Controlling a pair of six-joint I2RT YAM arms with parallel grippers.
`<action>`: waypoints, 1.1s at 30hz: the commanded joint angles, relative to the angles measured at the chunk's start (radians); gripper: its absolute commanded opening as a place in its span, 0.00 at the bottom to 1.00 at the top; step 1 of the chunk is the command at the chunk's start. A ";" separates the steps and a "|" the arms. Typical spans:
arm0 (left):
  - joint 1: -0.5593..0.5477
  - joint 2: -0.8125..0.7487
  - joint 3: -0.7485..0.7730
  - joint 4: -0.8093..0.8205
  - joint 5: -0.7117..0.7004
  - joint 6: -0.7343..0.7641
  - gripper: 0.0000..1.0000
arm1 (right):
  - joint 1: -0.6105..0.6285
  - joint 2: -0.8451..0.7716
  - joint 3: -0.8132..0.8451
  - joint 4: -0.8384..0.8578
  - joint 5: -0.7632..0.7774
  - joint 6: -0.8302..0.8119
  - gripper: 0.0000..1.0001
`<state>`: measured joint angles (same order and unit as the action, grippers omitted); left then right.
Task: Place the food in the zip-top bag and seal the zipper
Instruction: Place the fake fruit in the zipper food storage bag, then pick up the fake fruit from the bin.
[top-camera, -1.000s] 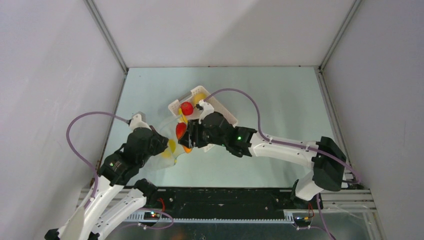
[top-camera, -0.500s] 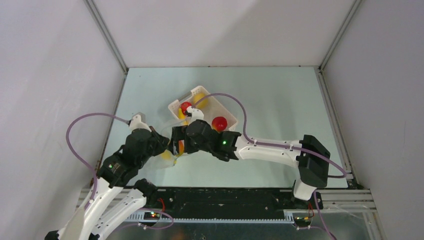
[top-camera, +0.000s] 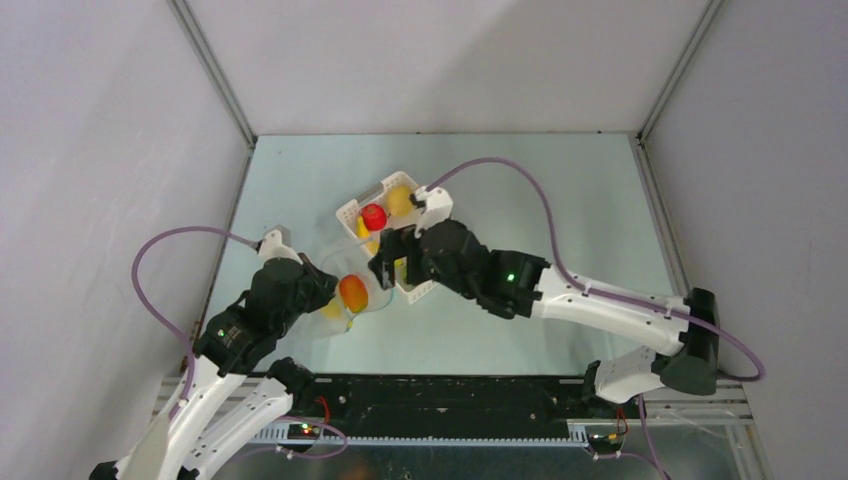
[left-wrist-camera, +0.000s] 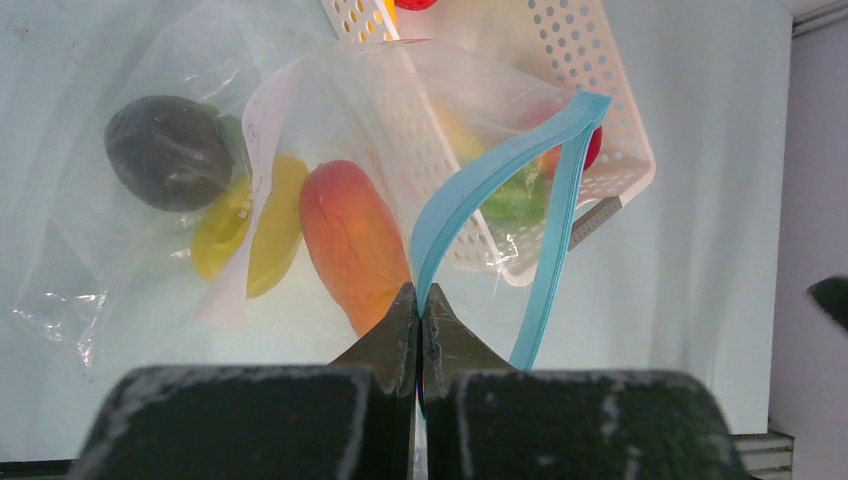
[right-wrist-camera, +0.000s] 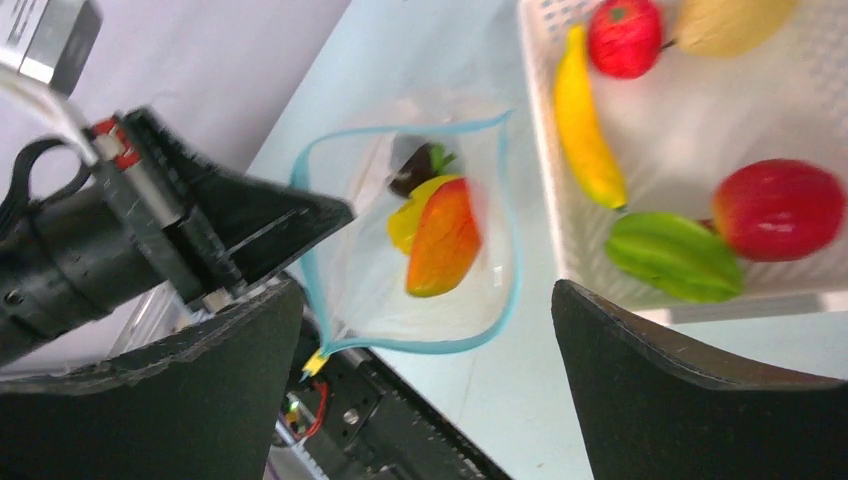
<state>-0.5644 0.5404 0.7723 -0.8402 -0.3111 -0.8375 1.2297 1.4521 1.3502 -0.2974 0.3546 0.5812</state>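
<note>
The clear zip-top bag (left-wrist-camera: 330, 110) lies with its mouth open, and my left gripper (left-wrist-camera: 420, 300) is shut on its blue zipper (left-wrist-camera: 480, 180). Inside the bag lie an orange-red mango (left-wrist-camera: 355, 240), a yellow piece (left-wrist-camera: 245, 225) and a dark piece (left-wrist-camera: 168, 152). The top view shows the mango (top-camera: 353, 292) beside my left gripper (top-camera: 328, 296). My right gripper (right-wrist-camera: 430, 380) is open and empty, raised between the bag's mouth and the basket; in the top view my right gripper (top-camera: 392, 265) hangs over the basket's near corner. More food sits in the basket: banana (right-wrist-camera: 585, 125), two red apples (right-wrist-camera: 625, 35) (right-wrist-camera: 778, 208), lemon (right-wrist-camera: 735, 20), green piece (right-wrist-camera: 672, 255).
The white slotted basket (top-camera: 440, 222) stands just behind and to the right of the bag, touching it. The enclosure's walls rise on the left, right and back. A black rail (top-camera: 450, 400) runs along the table's near edge.
My right gripper carried the mango into the bag's mouth, opened and let it go, then drew back toward the basket. The left gripper has kept its hold on the zipper.
</note>
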 joint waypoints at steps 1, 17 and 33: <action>-0.003 -0.014 -0.007 0.000 -0.036 0.007 0.00 | -0.117 -0.029 -0.030 -0.107 0.001 -0.037 0.99; -0.003 -0.043 -0.016 -0.036 -0.108 0.015 0.00 | -0.256 0.191 0.051 -0.195 0.130 -0.041 0.99; -0.003 -0.056 -0.003 -0.044 -0.144 0.021 0.00 | -0.264 0.547 0.308 -0.323 0.240 -0.087 0.99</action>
<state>-0.5644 0.4973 0.7589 -0.8852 -0.4171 -0.8291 0.9691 1.9667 1.6161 -0.6056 0.5465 0.4923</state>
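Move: Some 14 cm ahead of the empty, open right hand, 8 cm to its right and about 21 cm below, the red fruit lies in the basket. The green fruit is roughly 10 cm ahead, 4 cm right; the banana about 15 cm ahead, 5 cm left, both similarly low. Inside the bag the orange mango lies around 2 cm ahead, 9 cm left. From the left hand, the red fruit is about 13 cm ahead, 19 cm right, 15 cm lower. Swinging off the bag mouth, the right hand goes forward and right, then sinks into the basket towards the red fruit: about 17 cm down, 14 forward and 6 right in all. It turns clockwise and tips its wide-open fingers steeply down, touching no fruit that can be seen. The left hand keeps its pinch on the bag's blue rim, easing some 2 cm left. ##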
